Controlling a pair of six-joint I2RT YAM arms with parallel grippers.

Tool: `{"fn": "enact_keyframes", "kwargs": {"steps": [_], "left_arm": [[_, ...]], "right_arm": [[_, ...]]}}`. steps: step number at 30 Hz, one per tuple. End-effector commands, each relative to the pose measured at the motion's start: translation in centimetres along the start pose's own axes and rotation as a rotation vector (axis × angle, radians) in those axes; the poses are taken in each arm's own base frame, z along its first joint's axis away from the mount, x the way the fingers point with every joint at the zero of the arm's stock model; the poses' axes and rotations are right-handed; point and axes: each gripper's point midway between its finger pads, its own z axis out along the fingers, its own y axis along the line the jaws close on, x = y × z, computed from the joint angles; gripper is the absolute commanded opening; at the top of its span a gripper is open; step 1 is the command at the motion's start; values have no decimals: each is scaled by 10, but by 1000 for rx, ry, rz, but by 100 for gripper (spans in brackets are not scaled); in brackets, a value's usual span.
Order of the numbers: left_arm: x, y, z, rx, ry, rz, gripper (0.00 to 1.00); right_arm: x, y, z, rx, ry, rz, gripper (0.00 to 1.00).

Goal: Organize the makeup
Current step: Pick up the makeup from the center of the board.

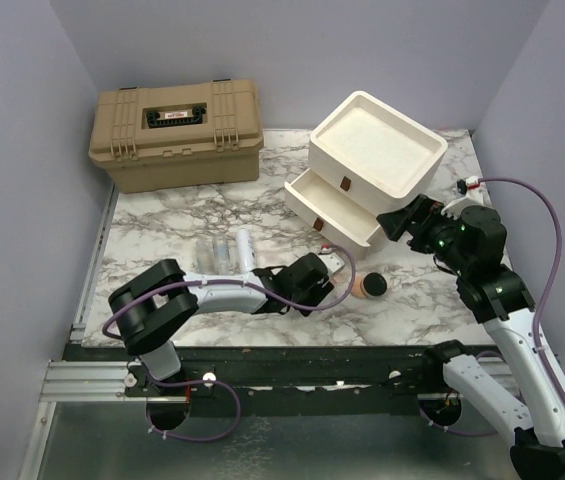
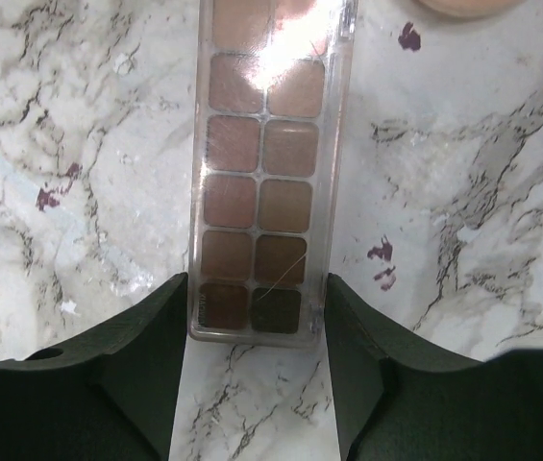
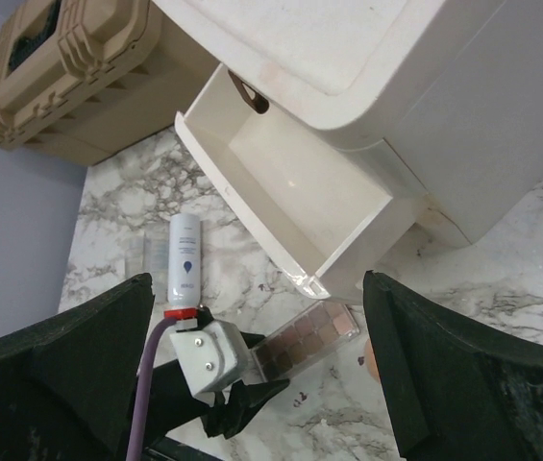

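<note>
The pink palette (image 2: 257, 173) lies flat on the marble table (image 2: 79, 173), a clear case with two columns of brown and pink shades. My left gripper (image 2: 257, 317) straddles its near end, its fingers (image 2: 151, 346) against both long sides. From above, the left gripper (image 1: 312, 280) points right at the palette (image 1: 340, 260). A round black compact (image 1: 370, 287) with peach powder sits just beyond it. A whitish bottle (image 1: 245, 248) and slim clear tubes (image 1: 212, 250) lie behind the left arm. My right gripper (image 3: 257, 288) hangs open beside the drawer unit, holding nothing.
The cream drawer unit (image 1: 377, 150) stands at the back right, its lower drawer (image 3: 290, 182) pulled open and bare inside. A tan toolbox (image 1: 177, 130) sits shut at the back left. Purple walls close in three sides.
</note>
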Motion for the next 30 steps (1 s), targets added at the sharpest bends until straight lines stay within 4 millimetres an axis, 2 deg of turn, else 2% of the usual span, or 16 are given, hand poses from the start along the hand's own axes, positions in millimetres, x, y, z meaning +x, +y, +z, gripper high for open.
{"fn": "enact_keyframes", "kwargs": {"steps": [1,4,8,16,19,22,24,26,30], "left_arm": [[5,9,-18,-62,-16,-7,28],[-2,11,-27,-80,-60,-24,25],[-12,14,-37,-98,-106,-40,25],[-28,-3,-55,-12,-167,-29,26],[-39,-8,-65,7,-200,-35,26],[-43,-21,-74,79,-222,-7,26],[-43,-25,-78,95,-224,16,26],[-42,-28,-84,114,-231,37,26],[-49,-26,-97,113,-278,42,26]], "right_arm": [[2,19,-4,-107,6,21,96],[2,25,-5,-132,19,2,96],[5,28,-6,-137,57,-3,96],[38,41,-6,-242,224,13,96],[44,36,-1,-223,252,15,96],[46,13,9,-90,266,8,96],[46,6,11,-54,284,-28,96],[49,6,12,-59,314,-47,96],[64,21,7,-164,397,-37,95]]}}
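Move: The makeup palette is already pinched in the left fingers by its near-left end, its middle some 3 cm ahead and 4 cm right. The open drawer's middle lies about 17 cm ahead of the left hand, 7 right and 2 higher; the lidded jar 14 cm right and 2 ahead, the white tube 12 left and 10 ahead. From the right hand, the palette lies roughly 9 cm left, 3 back and 25 below; the drawer 12 ahead, 5 left and 22 below. Mostly straight up, some 9 cm, after a short leftward shift it later undoes, the left hand lifts the pinched palette off the table, drawing back about 3 cm and tilting slightly, fingers keeping their grip. The right hand, wide open and empty, goes left about 4 cm, then down about as far towards the palette, turning counter-clockwise and tipping down some 15 degrees. ##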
